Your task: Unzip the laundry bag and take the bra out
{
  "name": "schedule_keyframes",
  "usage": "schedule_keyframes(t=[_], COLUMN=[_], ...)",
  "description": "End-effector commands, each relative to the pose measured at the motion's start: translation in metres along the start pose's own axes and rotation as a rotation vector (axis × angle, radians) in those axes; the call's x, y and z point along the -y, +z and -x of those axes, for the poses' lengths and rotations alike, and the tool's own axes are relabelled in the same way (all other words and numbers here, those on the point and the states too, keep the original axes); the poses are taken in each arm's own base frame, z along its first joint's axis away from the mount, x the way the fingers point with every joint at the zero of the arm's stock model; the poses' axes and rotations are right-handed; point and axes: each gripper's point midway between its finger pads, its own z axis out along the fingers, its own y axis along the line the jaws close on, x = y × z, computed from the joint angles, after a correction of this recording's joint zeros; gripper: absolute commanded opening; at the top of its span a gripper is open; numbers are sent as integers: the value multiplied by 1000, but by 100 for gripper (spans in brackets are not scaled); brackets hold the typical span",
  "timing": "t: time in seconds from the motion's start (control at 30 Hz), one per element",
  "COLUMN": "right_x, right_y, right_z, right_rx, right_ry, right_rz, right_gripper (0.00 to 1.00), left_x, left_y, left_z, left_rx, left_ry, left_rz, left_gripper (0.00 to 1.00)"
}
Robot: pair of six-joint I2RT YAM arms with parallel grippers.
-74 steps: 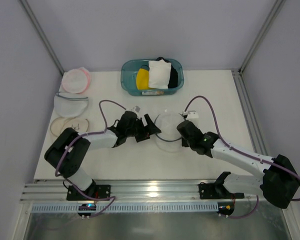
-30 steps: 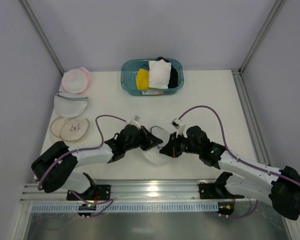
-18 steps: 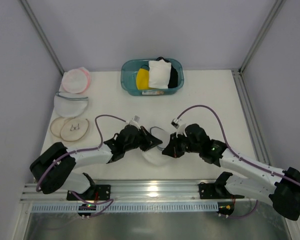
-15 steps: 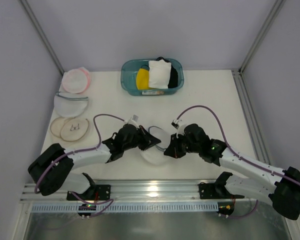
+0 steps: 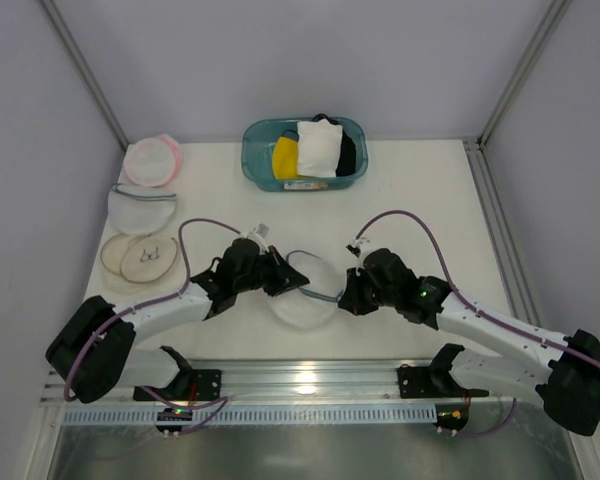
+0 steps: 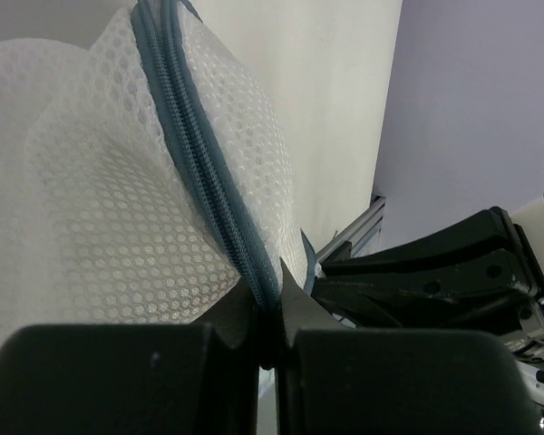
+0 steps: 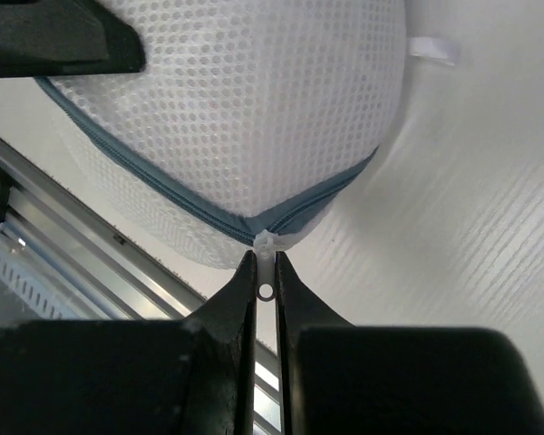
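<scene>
The laundry bag [image 5: 302,300], white mesh with a grey-blue zipper rim [image 5: 320,262], hangs stretched between both grippers near the table's front. My left gripper [image 5: 298,281] is shut on the zipper rim [image 6: 195,154], with mesh [image 6: 100,208] bulging to its left. My right gripper [image 5: 343,296] is shut on the white zipper pull [image 7: 267,276], where the two zipper lines meet under the mesh dome [image 7: 254,100]. The zipper gapes into an oval on the left gripper's side. I cannot make out the bra through the mesh.
A teal basket [image 5: 252,160] at the back holds yellow, white and black garments. A pink-rimmed pouch [image 5: 150,160], a grey-rimmed mesh pouch [image 5: 142,207] and a beige-rimmed pouch [image 5: 140,257] lie along the left edge. The metal rail [image 5: 300,380] runs along the front.
The left gripper closed on the zipper rim and drew back to the left. The near side of the bag's rim has been pulled nearly straight between the grippers, while the far side still curves. The right gripper kept hold of the pull.
</scene>
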Motion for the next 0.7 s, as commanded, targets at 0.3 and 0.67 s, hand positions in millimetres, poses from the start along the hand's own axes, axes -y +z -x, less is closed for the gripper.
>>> schedule_keyframes(t=[0.3,0.67], right_x=[87,90], right_y=[33,32], right_z=[-16,5], right_rx=[-98,3], right_ry=[42,57], right_rz=[-494,-528], right_gripper=[4,4], left_x=[-6,1], left_y=[-2,-12], left_z=[25,39], left_rx=[-15,50], left_ry=[102,85], left_rz=[-1,-10], left_gripper=[0,99])
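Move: Both grippers already hold the laundry bag, the left by the blue zip tape, the right by the zip pull. From the left fingers the bag's middle lies about 2 cm ahead, 3 cm right and some 5 cm below; the zip pull is roughly 8 cm right, 2 cm back and 2 cm lower. From the right fingers, which have the zip pull between them, the bag's middle is around 4 cm ahead, 6 cm left and 4 cm below. Keep the right gripper shut on the zip pull and take it down and forward along the bag's right side, about 5 cm each way, then draw it some 3 cm right, fingers tipping steeper and wrist turning clockwise. Meanwhile ease the left gripper about 3 cm forward and left, sinking slightly, then open it wide to let go of the zip tape. ##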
